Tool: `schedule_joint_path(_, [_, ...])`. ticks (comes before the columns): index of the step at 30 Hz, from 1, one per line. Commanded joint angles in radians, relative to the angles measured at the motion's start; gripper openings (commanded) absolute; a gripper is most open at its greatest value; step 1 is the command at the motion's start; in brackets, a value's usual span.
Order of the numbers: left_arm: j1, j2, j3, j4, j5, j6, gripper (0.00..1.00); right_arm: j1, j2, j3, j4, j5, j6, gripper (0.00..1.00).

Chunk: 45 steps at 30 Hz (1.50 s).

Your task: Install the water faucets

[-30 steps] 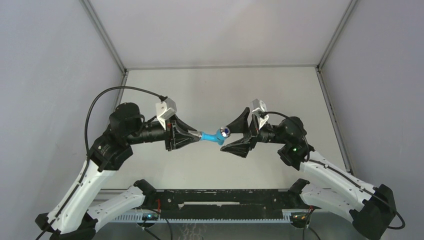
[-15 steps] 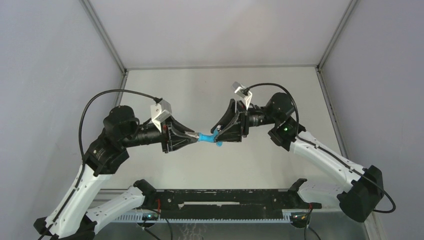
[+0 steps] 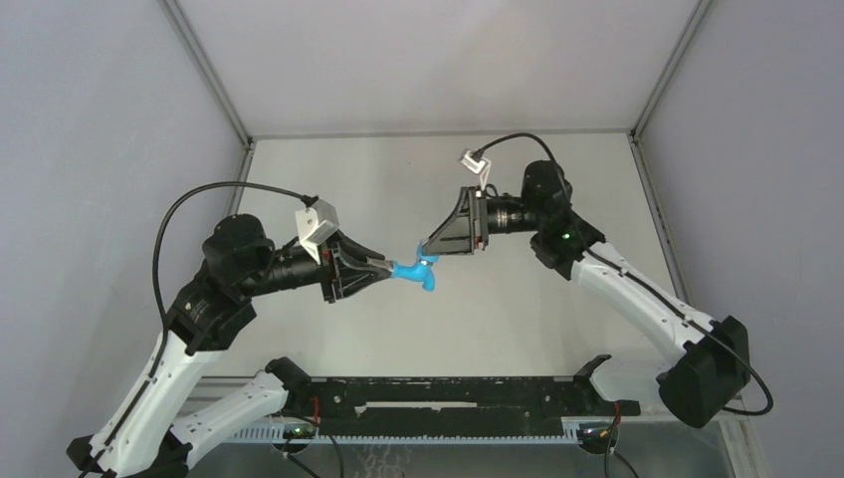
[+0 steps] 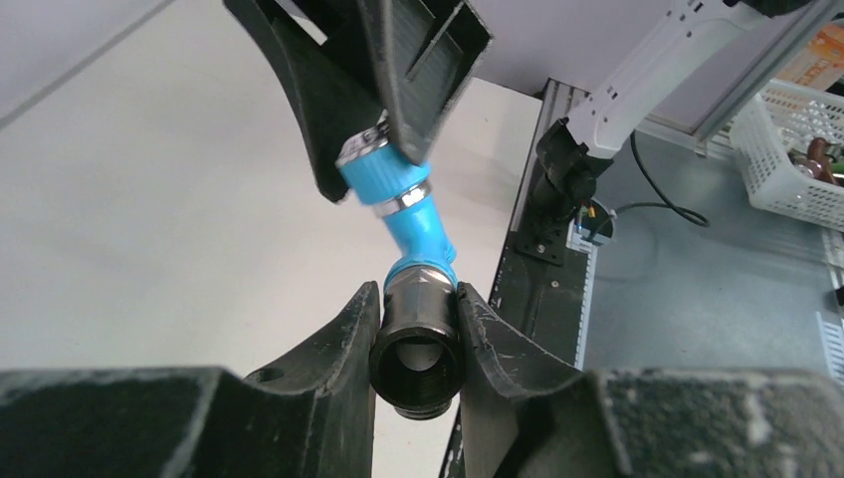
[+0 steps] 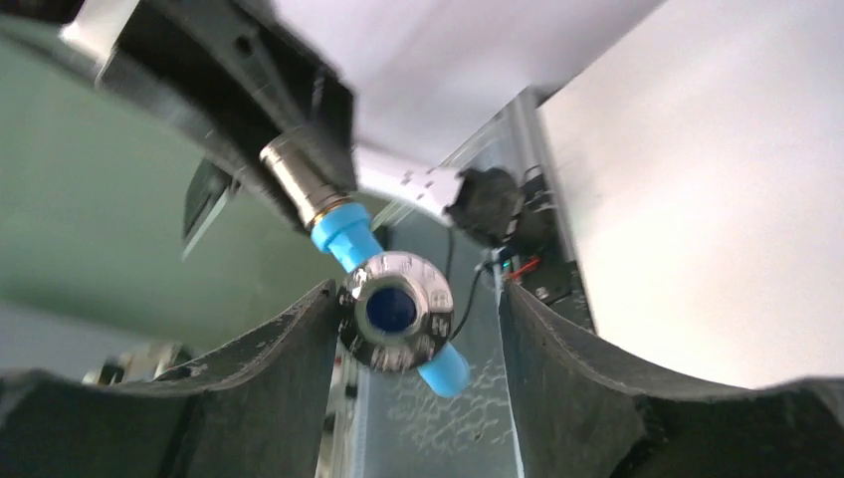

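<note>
The water faucet [image 3: 412, 269] is a bright-blue bent tap held in the air over the white table. My left gripper [image 3: 384, 267] is shut on its dark metal threaded end [image 4: 418, 339], which sits squeezed between both fingers. In the left wrist view the blue body [image 4: 419, 227] rises toward my right gripper [image 4: 383, 124]. My right gripper [image 3: 427, 247] straddles the tap's far head. In the right wrist view that silver-ringed head [image 5: 393, 311] touches one finger [image 5: 299, 344], with a clear gap to the other, so the right gripper [image 5: 418, 299] is open. No separate grey fitting shows.
A black rail [image 3: 448, 398] runs along the near table edge between the arm bases. Grey walls and metal posts [image 3: 214, 80] close in the white table [image 3: 398, 179]. A white basket [image 4: 796, 149] stands beyond the table's edge in the left wrist view.
My right arm swung up and back, turned its wrist and brought narrower jaws over the tap's head. The left gripper kept its grip and shifted slightly; the tap's free end now points downward.
</note>
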Motion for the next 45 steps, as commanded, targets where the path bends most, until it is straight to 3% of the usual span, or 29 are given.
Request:
schedule_joint_path(1, [-0.006,-0.007,0.027,0.097,-0.022,0.015,0.00,-0.081,-0.145,0.008,-0.265,0.306,-0.188,0.73])
schedule_joint_path(4, [-0.005,0.028,0.073,0.091,-0.065,-0.071,0.00,-0.098,-0.234,-0.009,-0.299,0.406,-0.261,0.97])
schedule_joint_path(11, [0.005,0.278,0.309,-0.203,-0.098,-0.207,0.00,-0.094,-0.394,-0.054,-0.403,0.697,-0.465,1.00])
schedule_joint_path(14, [0.026,0.333,0.329,-0.229,-0.051,-0.258,0.00,-0.074,-0.458,-0.111,-0.352,0.764,-0.524,1.00])
schedule_joint_path(16, [0.034,0.348,0.318,-0.201,-0.016,-0.301,0.00,0.027,-0.486,-0.118,-0.352,0.885,-0.655,1.00])
schedule_joint_path(19, [0.041,0.370,0.314,-0.167,0.028,-0.357,0.00,0.304,-0.496,-0.139,-0.330,1.229,-0.934,1.00])
schedule_joint_path(22, [0.050,0.397,0.343,-0.184,0.013,-0.400,0.00,0.509,-0.496,-0.213,-0.207,1.456,-1.149,1.00])
schedule_joint_path(24, [0.066,0.413,0.372,-0.226,-0.009,-0.453,0.00,0.584,-0.507,-0.279,-0.089,1.502,-1.278,1.00])
schedule_joint_path(27, [0.107,0.404,0.340,-0.167,0.054,-0.593,0.00,0.668,-0.505,-0.360,0.050,1.540,-1.396,1.00])
schedule_joint_path(35, [0.119,0.394,0.282,-0.101,0.082,-0.674,0.00,0.822,-0.347,-0.373,0.210,1.713,-1.657,1.00])
schedule_joint_path(40, [0.118,0.389,0.280,-0.098,0.091,-0.668,0.00,0.852,-0.116,-0.379,0.559,1.989,-1.999,1.00])
schedule_joint_path(42, [0.118,0.385,0.278,-0.098,0.092,-0.663,0.00,0.856,-0.047,-0.387,0.704,2.025,-2.125,1.00])
schedule_joint_path(45, [0.119,0.382,0.279,-0.109,0.090,-0.653,0.00,0.861,-0.020,-0.388,0.767,2.022,-2.152,0.94])
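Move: The faucet's blue body, held out by the left hand, lies about 4 cm back and 3 cm left of the right hand point, roughly level; the knob the right fingers have been around is practically at the hand point. The metal fitting in the left grip sits some 9 cm left of the right hand, 3 cm back and 2 cm higher. From the left hand the body lies about 5 cm right and 1 cm back, slightly below. The right fingers come free of the knob, spreading wide as the hand backs off right and forward about 11 cm, then it loops back left, back and down, swinging round from pointing left to pointing forward-left with its open fingers astride the blue body. Meanwhile the left hand keeps its pinch on the metal fitting, carries it forward some 7 cm and a little right, rolling it nearly 50 degrees. ##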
